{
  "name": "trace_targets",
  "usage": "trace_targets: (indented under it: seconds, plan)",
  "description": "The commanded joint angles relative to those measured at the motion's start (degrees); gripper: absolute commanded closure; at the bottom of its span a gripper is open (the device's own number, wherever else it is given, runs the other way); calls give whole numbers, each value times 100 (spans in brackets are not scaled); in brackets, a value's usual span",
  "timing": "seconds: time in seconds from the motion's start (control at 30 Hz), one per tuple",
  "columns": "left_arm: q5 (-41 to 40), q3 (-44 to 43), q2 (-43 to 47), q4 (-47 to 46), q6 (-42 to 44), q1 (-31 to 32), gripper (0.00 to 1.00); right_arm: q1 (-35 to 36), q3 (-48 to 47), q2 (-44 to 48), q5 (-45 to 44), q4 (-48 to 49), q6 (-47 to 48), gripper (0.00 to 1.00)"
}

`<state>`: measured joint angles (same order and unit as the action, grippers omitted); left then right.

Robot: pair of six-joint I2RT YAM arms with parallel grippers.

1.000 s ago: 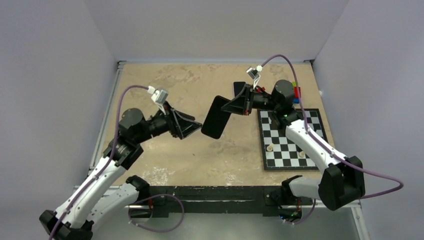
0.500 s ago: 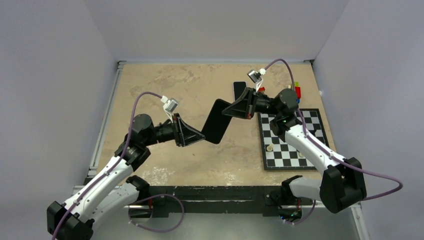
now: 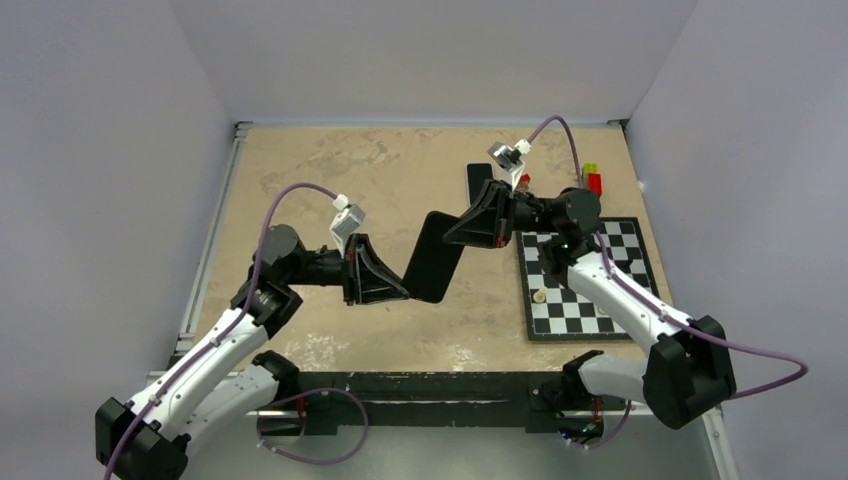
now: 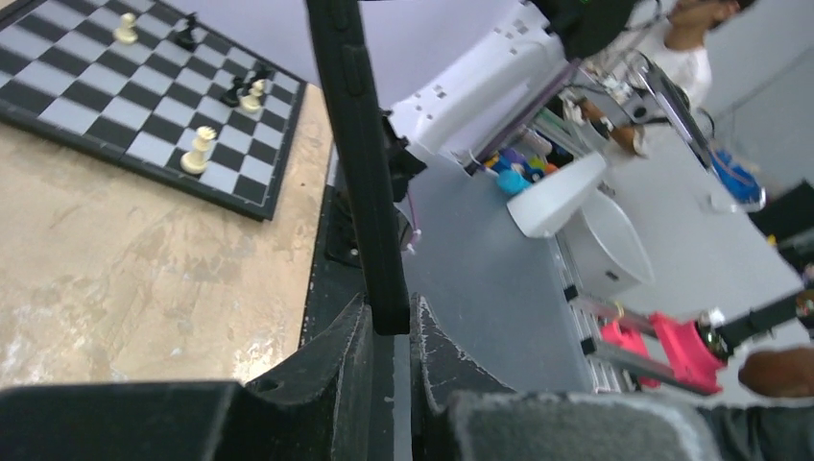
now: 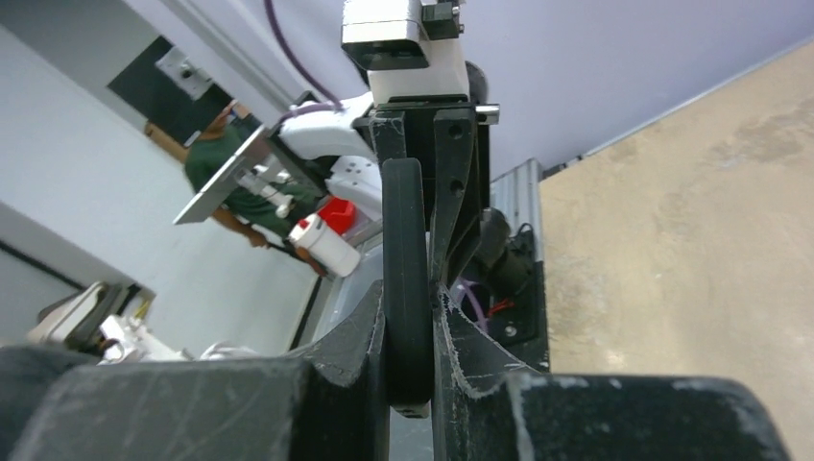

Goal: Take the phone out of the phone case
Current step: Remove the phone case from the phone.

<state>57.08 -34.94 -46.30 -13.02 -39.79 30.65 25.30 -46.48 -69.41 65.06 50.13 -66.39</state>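
Observation:
A black phone in its case (image 3: pixel 435 257) hangs in the air over the middle of the table, tilted, held at both ends. My left gripper (image 3: pixel 398 290) is shut on its lower end. My right gripper (image 3: pixel 458 225) is shut on its upper end. In the left wrist view the phone (image 4: pixel 360 163) stands edge-on, its tip between my closed fingers (image 4: pixel 389 325). In the right wrist view the phone edge (image 5: pixel 405 250) is pinched between the fingers (image 5: pixel 411 312). I cannot tell case from phone.
A second flat black slab (image 3: pixel 478 183) lies on the table behind the right gripper. A chessboard (image 3: pixel 585 285) with a few pieces lies at the right, also in the left wrist view (image 4: pixel 144 86). Red and green blocks (image 3: pixel 593 180) sit behind it.
My left gripper has moved right and toward the near edge onto the phone's lower end. The right gripper and phone have shifted slightly down and nearer.

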Motion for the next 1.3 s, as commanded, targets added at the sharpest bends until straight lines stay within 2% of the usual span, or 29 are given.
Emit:
trace_targets:
  seconds: [0.0,0.07,0.17,0.2,0.3,0.43,0.53,0.63,0.7,0.8,0.87,0.93,0.97,1.03,1.2,1.27]
  plan:
    - [925,-237,-80,-1403,356,-1,100,363,-100,-204,98,2228,-1923,100]
    - [1150,-262,-275,-2210,106,-3,100,427,-183,-343,38,2614,-2319,100]
    - [1201,-644,-827,-2500,28,-13,100,426,-439,-618,-58,2460,-2377,100]
    - [1208,-697,-1000,-2850,-160,-9,100,430,-542,-756,-75,2610,-2518,100]
    - [1375,-871,-1617,-4524,-1123,-80,100,432,-906,-1364,-187,3621,-3391,100]
    - [1353,-1247,-2358,-5955,-2090,-344,100,428,-1474,-2242,-501,5123,-4770,100]
    - [1141,-1594,-2788,-6368,-2552,-625,100,416,-1732,-2509,-652,4914,-4733,100]
    - [661,-1628,-2782,-5491,-2046,-937,100,356,-1865,-2622,-786,4478,-4560,100]
    - [411,-1616,-2530,-4184,-915,-998,100,300,-1961,-2806,-907,4567,-4763,100]
    - [-967,-1687,-2023,-1508,735,-993,100,268,-2062,-2991,-1168,4647,-5008,100]
    - [-2443,-1929,-1886,131,1470,-1000,100,265,-2103,-3080,-1374,4541,-5059,100]
    - [-3453,-2217,-1952,1339,1845,-1000,100,274,-2179,-3171,-1612,4472,-5093,100]
    - [-3795,-2273,-1965,1663,1908,-1000,100,267,-2230,-3222,-1773,4485,-5127,100]
    - [-4089,-2178,-1905,1750,1785,-1000,100,274,-2386,-3350,-2114,4552,-5230,100]
    - [-3857,-1916,-1566,1295,1241,-1000,100,358,-2677,-3433,-2405,4467,-5017,100]
    - [-3740,-1873,-1445,1207,1092,-996,100,362,-2608,-3283,-2346,4118,-4465,100]
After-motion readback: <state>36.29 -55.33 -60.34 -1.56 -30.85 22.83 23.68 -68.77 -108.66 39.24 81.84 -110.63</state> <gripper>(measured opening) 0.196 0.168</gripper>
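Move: The phone in its case is in the air between the hands, screen towards the robot and tilted up, already pinched by both. Its middle lies about 5 cm ahead, 4 cm right and 4 cm above the left hand, which has the near left corner, and some 2 cm back, 3 cm left and 3 cm below the right hand, on its right edge. From the right hand, the second phone lies about 41 cm ahead, 11 cm right and 46 cm below; the chessboard about 12 cm ahead, 37 cm right and just as low. The cased phone is kept between the two closed grippers and carried forward over the table: both hands first ease back about 2 cm while rising, then sweep forward, the right ending some 18 cm ahead and the left 14 cm, both a few centimetres higher. The right wrist tilts its fingers upward and rolls strongly; the left swings clockwise, then back to about 30 degrees counter-clockwise, its tips staying on the near left corner. ##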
